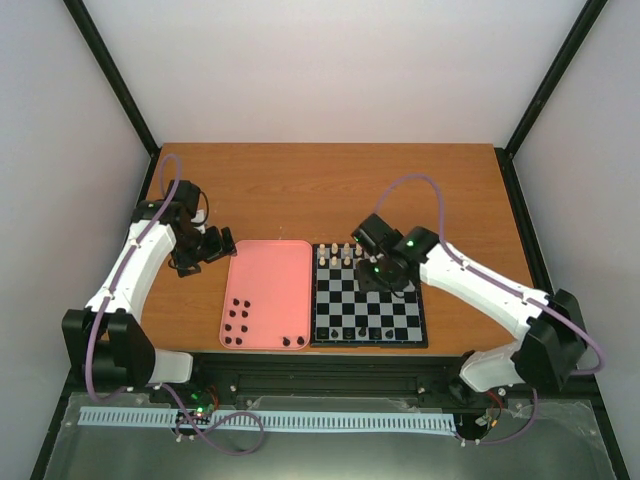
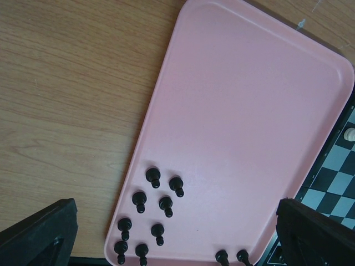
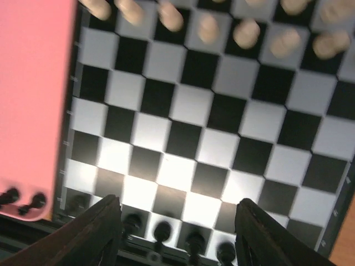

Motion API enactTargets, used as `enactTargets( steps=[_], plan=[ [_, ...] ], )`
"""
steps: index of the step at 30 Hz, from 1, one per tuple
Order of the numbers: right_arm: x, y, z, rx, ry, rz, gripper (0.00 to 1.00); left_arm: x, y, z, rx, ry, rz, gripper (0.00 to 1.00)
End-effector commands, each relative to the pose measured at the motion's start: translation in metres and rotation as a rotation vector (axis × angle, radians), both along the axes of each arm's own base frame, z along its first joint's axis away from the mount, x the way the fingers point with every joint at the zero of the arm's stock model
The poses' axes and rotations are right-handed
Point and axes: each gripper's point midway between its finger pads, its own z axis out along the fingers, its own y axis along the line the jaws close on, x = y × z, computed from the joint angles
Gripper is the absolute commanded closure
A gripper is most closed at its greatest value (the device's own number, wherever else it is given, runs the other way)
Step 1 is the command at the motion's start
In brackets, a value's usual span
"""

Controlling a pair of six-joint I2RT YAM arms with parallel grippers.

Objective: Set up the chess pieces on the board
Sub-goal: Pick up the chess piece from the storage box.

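Several black chess pieces (image 2: 150, 210) stand in a cluster at the near left corner of the pink tray (image 2: 238, 111), and two more (image 2: 232, 256) at its near edge. Several black pieces (image 3: 162, 230) stand in the board's (image 3: 222, 111) near row. My right gripper (image 3: 177, 221) hangs open above the board's far half with nothing between its fingers (image 3: 105, 227). In the top view it (image 1: 385, 275) is over the board (image 1: 345, 300). My left gripper (image 2: 176, 221) is open, holding nothing; from above it (image 1: 200, 250) sits by the tray's far left corner.
Cream-white pieces (image 3: 247, 33) fill the board's far rows (image 1: 340, 253). The pink tray (image 1: 270, 280) lies directly left of the board, long side against it. Brown tabletop (image 1: 330, 190) stretches behind both. Black frame posts rise at the table's far corners.
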Motion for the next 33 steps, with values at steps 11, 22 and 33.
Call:
enactTargets(
  steps=[11,22,33],
  plan=[
    [-0.043,0.147,0.004,0.04,-0.019,0.355,0.44,-0.003,-0.002,0.021,-0.021,-0.062,-0.012,0.0],
    [-0.093,0.211,-0.03,0.047,0.082,0.617,0.44,-0.005,-0.003,0.018,-0.026,-0.056,-0.014,0.0],
    [-0.095,0.221,-0.07,-0.039,0.161,0.652,0.49,-0.006,-0.004,0.015,-0.027,-0.051,-0.023,0.0]
  ],
)
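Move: The black piece to be picked, in the pink tray's near right corner, lies about 21 cm left of the right hand, 9 cm back and 10 cm below. Its twin stands some 3 cm to its right; the tray's left group begins roughly 10 cm to its left, level with it. From the left hand the piece is about 14 cm back, 15 cm right and 12 cm below. Right hand swings 22 cm left, then back and down towards the tray piece, turning 35 degrees counter-clockwise, fingers half open. ##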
